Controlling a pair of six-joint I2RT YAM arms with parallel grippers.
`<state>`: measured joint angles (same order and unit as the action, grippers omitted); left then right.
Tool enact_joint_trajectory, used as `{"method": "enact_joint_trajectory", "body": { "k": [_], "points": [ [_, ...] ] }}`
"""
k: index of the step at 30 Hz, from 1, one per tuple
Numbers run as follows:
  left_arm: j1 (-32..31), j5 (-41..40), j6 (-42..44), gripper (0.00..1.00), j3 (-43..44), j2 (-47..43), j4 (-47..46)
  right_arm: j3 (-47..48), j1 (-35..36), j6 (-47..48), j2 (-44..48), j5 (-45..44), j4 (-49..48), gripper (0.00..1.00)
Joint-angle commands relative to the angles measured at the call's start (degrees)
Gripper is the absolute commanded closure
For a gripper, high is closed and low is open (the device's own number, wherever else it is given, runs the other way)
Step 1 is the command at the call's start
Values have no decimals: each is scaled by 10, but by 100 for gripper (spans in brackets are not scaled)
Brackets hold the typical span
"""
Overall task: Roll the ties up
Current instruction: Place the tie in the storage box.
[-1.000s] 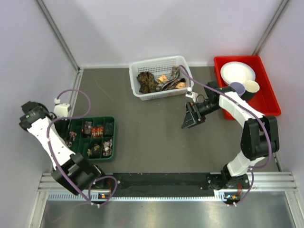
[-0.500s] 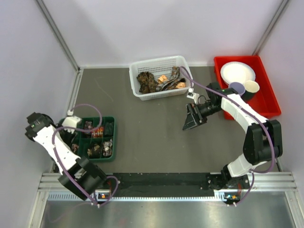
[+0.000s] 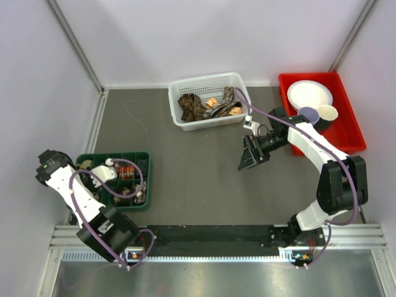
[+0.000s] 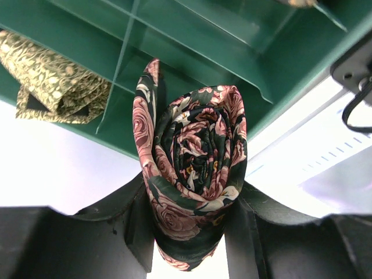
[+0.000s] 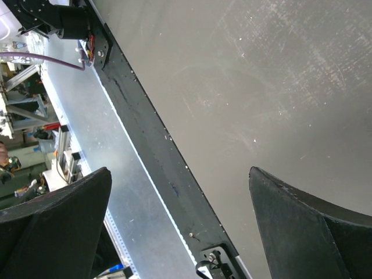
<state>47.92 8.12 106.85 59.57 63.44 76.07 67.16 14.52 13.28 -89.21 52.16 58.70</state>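
Note:
My left gripper (image 4: 189,232) is shut on a rolled tie (image 4: 195,168), a dark coil with pink roses. It hangs over the green divided tray (image 4: 232,35). In the top view the left gripper (image 3: 110,175) is above the tray's (image 3: 143,158) left compartments. Another rolled tie (image 4: 52,81), beige and gold, lies in a compartment to the left. Loose ties (image 3: 198,106) are heaped in the white basket (image 3: 207,83). My right gripper (image 3: 247,154) hangs open and empty over the bare table, in front of the basket; its wrist view shows the gripper (image 5: 180,221) with only tabletop, the black rail and the metal strip at the table's edge between the fingers.
A red tray (image 3: 349,130) at the back right holds a white plate (image 3: 309,94) and two cups. The green tray holds several more small rolls. The black rail (image 5: 157,145) runs along the table's near edge.
My left gripper has turned and come down a little at the left edge of the green tray, carrying the rolled tie. The right arm shifted slightly at first, then stayed still.

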Motion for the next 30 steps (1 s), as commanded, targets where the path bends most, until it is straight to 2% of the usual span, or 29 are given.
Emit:
{"method": "enact_joint_trajectory", "body": {
  "k": [1, 10, 21, 30],
  "points": [
    [3, -10, 217, 100, -15, -12, 104, 4, 5, 0, 9, -1, -16, 1],
    [3, -61, 281, 100, -30, 27, 103, 1, 7, -1, 4, -8, -17, 1],
    [2, -28, 298, 100, -52, 77, 100, 6, 9, -5, -10, -19, -18, 1],
    [2, 0, 291, 100, -56, 121, 50, 2, 9, -7, -9, -29, -21, 1]
  ]
}}
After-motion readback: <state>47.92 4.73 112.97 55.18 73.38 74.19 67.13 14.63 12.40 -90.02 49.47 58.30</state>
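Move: The rolled floral tie is already in the left fingers. It is meant for the empty back-left cell of the green storage box, about 11 cm below that hand, 1 cm ahead and 1 cm to its right. The leopard-print tie lies some 10 cm ahead and 1 cm right; the red tie about 9 cm ahead and 16 cm right, the brown tie level and 16 cm right. From the right hand, the cell is roughly 53 cm left and 10 cm back. The rolled floral tie, still pinched between the left fingers, is lowered about 5 cm towards the empty back-left cell. The left hand first sinks while easing back a centimetre or two, then goes almost straight down. As it descends, the wrist tips some 10 degrees, swinging the fingertips back until they point nearly plumb; the grip doesn't change. ##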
